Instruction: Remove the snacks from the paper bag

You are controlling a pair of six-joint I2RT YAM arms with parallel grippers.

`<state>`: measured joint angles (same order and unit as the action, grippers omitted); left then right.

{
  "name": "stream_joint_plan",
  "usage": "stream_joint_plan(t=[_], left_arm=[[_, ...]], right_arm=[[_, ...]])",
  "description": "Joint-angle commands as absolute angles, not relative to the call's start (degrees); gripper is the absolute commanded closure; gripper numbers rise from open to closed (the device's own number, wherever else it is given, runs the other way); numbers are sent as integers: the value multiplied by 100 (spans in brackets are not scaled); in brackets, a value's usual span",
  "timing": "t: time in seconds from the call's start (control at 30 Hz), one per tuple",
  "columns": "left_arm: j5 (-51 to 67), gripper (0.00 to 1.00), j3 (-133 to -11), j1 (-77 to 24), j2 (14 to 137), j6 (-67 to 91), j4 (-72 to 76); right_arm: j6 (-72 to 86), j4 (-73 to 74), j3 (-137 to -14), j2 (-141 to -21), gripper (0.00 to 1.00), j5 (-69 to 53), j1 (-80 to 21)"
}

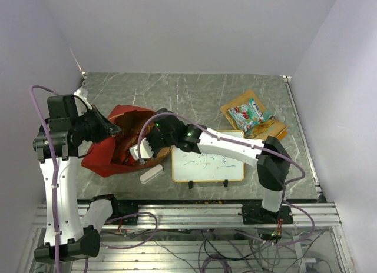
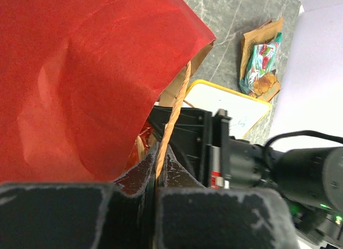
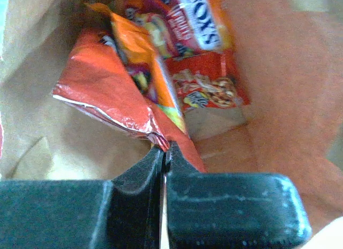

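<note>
The red paper bag [image 1: 105, 155] lies at the left with its mouth held up. My left gripper [image 1: 113, 129] is shut on its thin tan handle [image 2: 174, 112], the jaws [image 2: 158, 152] pinching the cord beside the red bag wall [image 2: 80, 72]. My right gripper [image 1: 143, 150] reaches inside the bag and is shut [image 3: 163, 151] on the corner of a red foil packet [image 3: 102, 88]. Deeper in the brown interior [image 3: 278, 99] lie an orange packet [image 3: 136, 42], a FOX'S packet [image 3: 195, 18] and a small red packet [image 3: 206, 88]. Teal and orange snacks [image 1: 252, 115] lie on the table at the right, also in the left wrist view [image 2: 261, 64].
A framed whiteboard [image 1: 207, 164] with writing lies right of the bag, under the right arm [image 1: 235, 146]; its corner shows in the left wrist view [image 2: 230, 107]. A small white eraser block [image 1: 151, 175] sits at the bag's near edge. Grey walls stand close on both sides.
</note>
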<state>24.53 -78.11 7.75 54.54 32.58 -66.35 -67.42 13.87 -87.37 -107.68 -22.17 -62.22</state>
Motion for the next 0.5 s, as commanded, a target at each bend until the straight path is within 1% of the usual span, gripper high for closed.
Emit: stream_joint_plan(t=[0.0, 0.47], left_arm=[[2304, 93, -7989, 740, 5362, 3260, -6815], [2048, 93, -8446, 738, 5532, 3250, -6963]], right_arm=[[-6337, 841, -8708, -10299, 100, -2425, -6188], [-5781, 764, -9069, -9890, 100, -2116, -6181]])
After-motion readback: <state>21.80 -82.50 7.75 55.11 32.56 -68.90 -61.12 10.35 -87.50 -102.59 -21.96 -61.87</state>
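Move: The right hand already pinches a red snack packet inside the bag. The snacks laid out on the table lie about 46 cm to its right, 18 cm ahead and 16 cm lower, with the whiteboard between, about 26 cm right, level with the hand and 18 cm down. A Fox's packet still in the bag sits about 10 cm left and 10 cm below, level fore and aft. From the left hand, the laid-out snacks are some 49 cm right, 19 cm ahead and 28 cm down. Keeping the red packet pinched in its shut fingers, the right hand draws it almost straight up, about 6 cm, away from the snacks in the bag; it starts quickly, then slows, and the fingertips tip up by some 10 degrees. The left gripper keeps its hold on the bag's twisted handle and rises about 1.5 cm. ##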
